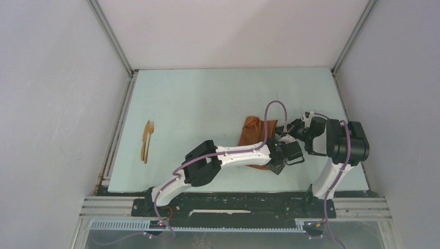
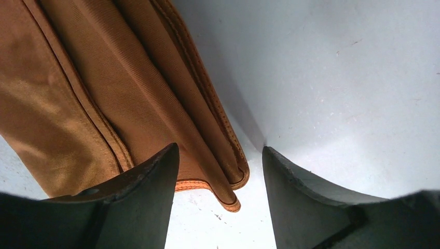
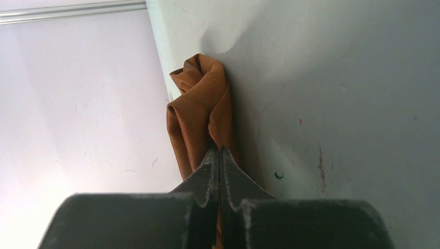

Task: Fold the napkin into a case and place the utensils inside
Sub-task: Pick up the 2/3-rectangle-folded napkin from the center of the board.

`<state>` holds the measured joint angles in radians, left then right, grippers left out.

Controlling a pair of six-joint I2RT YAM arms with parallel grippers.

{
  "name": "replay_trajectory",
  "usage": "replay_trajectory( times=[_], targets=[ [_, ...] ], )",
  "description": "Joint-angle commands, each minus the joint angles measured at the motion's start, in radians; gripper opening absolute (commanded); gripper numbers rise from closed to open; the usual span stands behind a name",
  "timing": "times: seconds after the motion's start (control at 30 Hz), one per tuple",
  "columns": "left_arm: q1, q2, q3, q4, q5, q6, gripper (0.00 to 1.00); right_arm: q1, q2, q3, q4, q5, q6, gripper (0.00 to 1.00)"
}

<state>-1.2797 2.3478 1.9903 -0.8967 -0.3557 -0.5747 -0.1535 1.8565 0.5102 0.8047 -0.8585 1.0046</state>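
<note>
The rust-orange napkin [image 1: 253, 130] lies folded and bunched right of the table's middle. My right gripper [image 1: 287, 130] reaches its right edge from the right. In the right wrist view that gripper [image 3: 219, 151] is shut on a fold of the napkin [image 3: 200, 106], which bunches up beyond the tips. My left gripper [image 1: 291, 154] is at the napkin's near right corner. In the left wrist view it [image 2: 219, 150] stands open, with the stitched corner of the napkin [image 2: 129, 93] lying between the fingers and not pinched. The wooden utensils [image 1: 147, 140] lie together far left on the table.
The pale green table [image 1: 207, 93] is bounded by white walls with metal rails on the left and right. Both arms crowd the near right area, the left arm stretching across the near middle of the table.
</note>
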Motion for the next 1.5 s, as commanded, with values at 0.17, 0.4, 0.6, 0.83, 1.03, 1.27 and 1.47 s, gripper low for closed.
replay_trajectory(
  times=[0.17,0.4,0.6,0.83,1.03,1.27,1.47],
  targets=[
    [-0.002,0.043,0.054,-0.021,-0.032,0.019,0.66,0.012,-0.006,0.022,0.021,-0.004,-0.014,0.00],
    [0.012,0.044,0.024,-0.035,-0.031,0.027,0.48,0.011,-0.011,0.022,0.024,-0.017,-0.005,0.00],
    [0.029,0.021,-0.024,-0.018,-0.017,0.039,0.51,0.009,-0.045,0.022,0.027,-0.032,0.040,0.00],
    [0.042,0.018,-0.056,0.004,0.040,0.057,0.31,0.019,-0.056,0.031,0.008,-0.035,0.042,0.00],
    [0.051,-0.064,-0.107,0.059,0.071,0.088,0.06,0.028,-0.030,0.041,-0.025,-0.037,0.002,0.00],
    [0.117,-0.220,-0.292,0.231,0.241,0.040,0.00,0.000,0.029,0.058,-0.018,-0.057,-0.007,0.00],
    [0.156,-0.295,-0.406,0.338,0.345,-0.013,0.00,-0.014,0.051,0.078,-0.051,-0.062,-0.016,0.02]
  ],
)
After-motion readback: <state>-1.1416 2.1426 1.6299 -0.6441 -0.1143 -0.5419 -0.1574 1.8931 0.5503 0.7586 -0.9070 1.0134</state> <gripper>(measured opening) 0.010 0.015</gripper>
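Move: The napkin's near right corner lies almost under the left hand, between its open fingers and about 1 cm below; the napkin's middle is some 9 cm ahead and 5 cm to the left. The right gripper, already shut on the napkin's far right edge, is about 15 cm ahead of the left hand and 3 cm to its right. From the right hand that near corner lies some 15 cm back and 3 cm left, about 3 cm lower. Bring the left gripper forward about 1.5 cm, sinking slightly, and shut its half-open fingers on the right-hand edge of the napkin by its near corner. Then, with the edge pinched, draw it some 3 cm to the left, tilting the wrist roughly 15 degrees. Keep the right fingers shut on the far edge, that hand staying nearly in place. ##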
